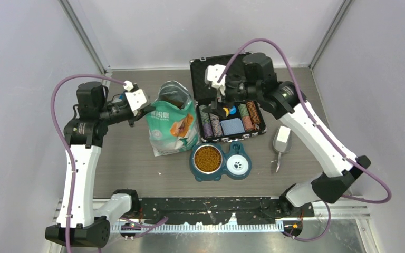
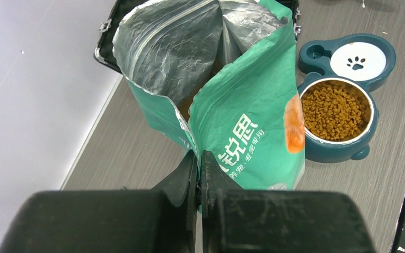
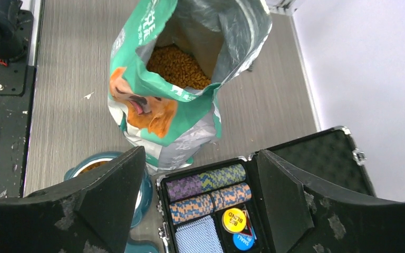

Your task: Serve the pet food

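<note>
The pet food (image 1: 208,158) fills the steel bowl of a teal double dish (image 1: 220,176); it shows too in the left wrist view (image 2: 336,109). More kibble (image 3: 179,66) lies inside the open teal-and-white bag (image 1: 171,124), which stands upright left of the dish. My left gripper (image 2: 199,154) is shut on the bag's (image 2: 242,121) left top edge, a strip of the bag pinched between its fingers. My right gripper (image 3: 200,153) hangs open over the poker chip case with nothing between its fingers. It is right of the bag's (image 3: 158,105) mouth.
An open black case (image 1: 199,84) with rows of striped chips (image 1: 211,125) stands behind the dish. A metal scoop (image 1: 281,142) lies on the table right of the case. The dish's white bowl (image 1: 238,165) has a paw print. Grey walls close in both sides.
</note>
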`<move>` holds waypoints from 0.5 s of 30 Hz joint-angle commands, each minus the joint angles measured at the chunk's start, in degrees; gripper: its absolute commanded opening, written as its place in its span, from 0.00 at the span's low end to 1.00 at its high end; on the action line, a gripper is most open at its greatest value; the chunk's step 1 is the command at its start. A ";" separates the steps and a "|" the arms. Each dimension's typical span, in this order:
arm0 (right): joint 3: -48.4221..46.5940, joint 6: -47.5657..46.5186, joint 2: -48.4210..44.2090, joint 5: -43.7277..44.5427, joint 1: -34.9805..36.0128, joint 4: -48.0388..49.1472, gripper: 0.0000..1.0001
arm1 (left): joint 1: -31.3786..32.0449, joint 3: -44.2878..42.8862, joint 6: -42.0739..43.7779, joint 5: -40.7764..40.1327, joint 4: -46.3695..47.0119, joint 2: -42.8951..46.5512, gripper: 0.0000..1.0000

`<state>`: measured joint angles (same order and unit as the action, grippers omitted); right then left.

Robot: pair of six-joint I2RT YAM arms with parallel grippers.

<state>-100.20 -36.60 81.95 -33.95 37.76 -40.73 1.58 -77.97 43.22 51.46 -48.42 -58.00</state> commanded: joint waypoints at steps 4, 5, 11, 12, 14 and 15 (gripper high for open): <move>-2.13 -0.97 8.93 -6.77 -0.21 6.51 0.86 | -0.27 -2.98 2.27 3.39 -3.65 0.77 0.00; -2.64 -0.69 9.50 -7.06 -0.18 7.32 0.86 | -0.27 -3.14 2.73 3.65 -4.17 0.66 0.00; -4.54 0.97 13.98 -15.97 -0.02 10.17 0.86 | -0.27 -3.52 2.31 3.92 -3.96 -0.32 0.00; -4.78 0.94 14.74 -17.40 0.18 10.17 0.85 | -0.27 -3.82 2.26 3.84 -4.20 -0.69 0.00; -5.15 0.52 15.33 -18.74 0.59 9.74 0.85 | -0.27 -4.35 2.40 3.89 -4.88 -1.28 0.00; -5.12 0.44 15.36 -18.89 0.71 9.77 0.85 | -0.27 -4.52 2.71 3.83 -5.39 -1.52 0.00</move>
<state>-101.89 -36.25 97.67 -46.39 37.76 -34.17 1.50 -79.64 45.47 53.01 -51.79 -58.92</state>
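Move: The right hand, empty and wide open, has the food bag's near right rim about 9 cm to its left, 4 cm ahead and 7 cm lower. The chip case's tray lies some 9 cm ahead and 8 cm right of this hand, and the kibble bowl about 8 cm back and 2 cm left, both roughly 27 cm below. From the left hand, shut on the bag's left edge, that right rim lies about 16 cm to the right and 3 cm ahead, at much the same height. With its fingers staying wide open, the right hand swoops down and left, and a little forward, about 10 cm in all, back towards the right rim of the food bag's mouth, easing off at the end as it turns some 10 degrees counter-clockwise and tips its fingers down by about as much. The left hand all but stays in place and keeps the bag's left edge pinched, while the right fingers come close around the rim, though contact there can't be made out. ##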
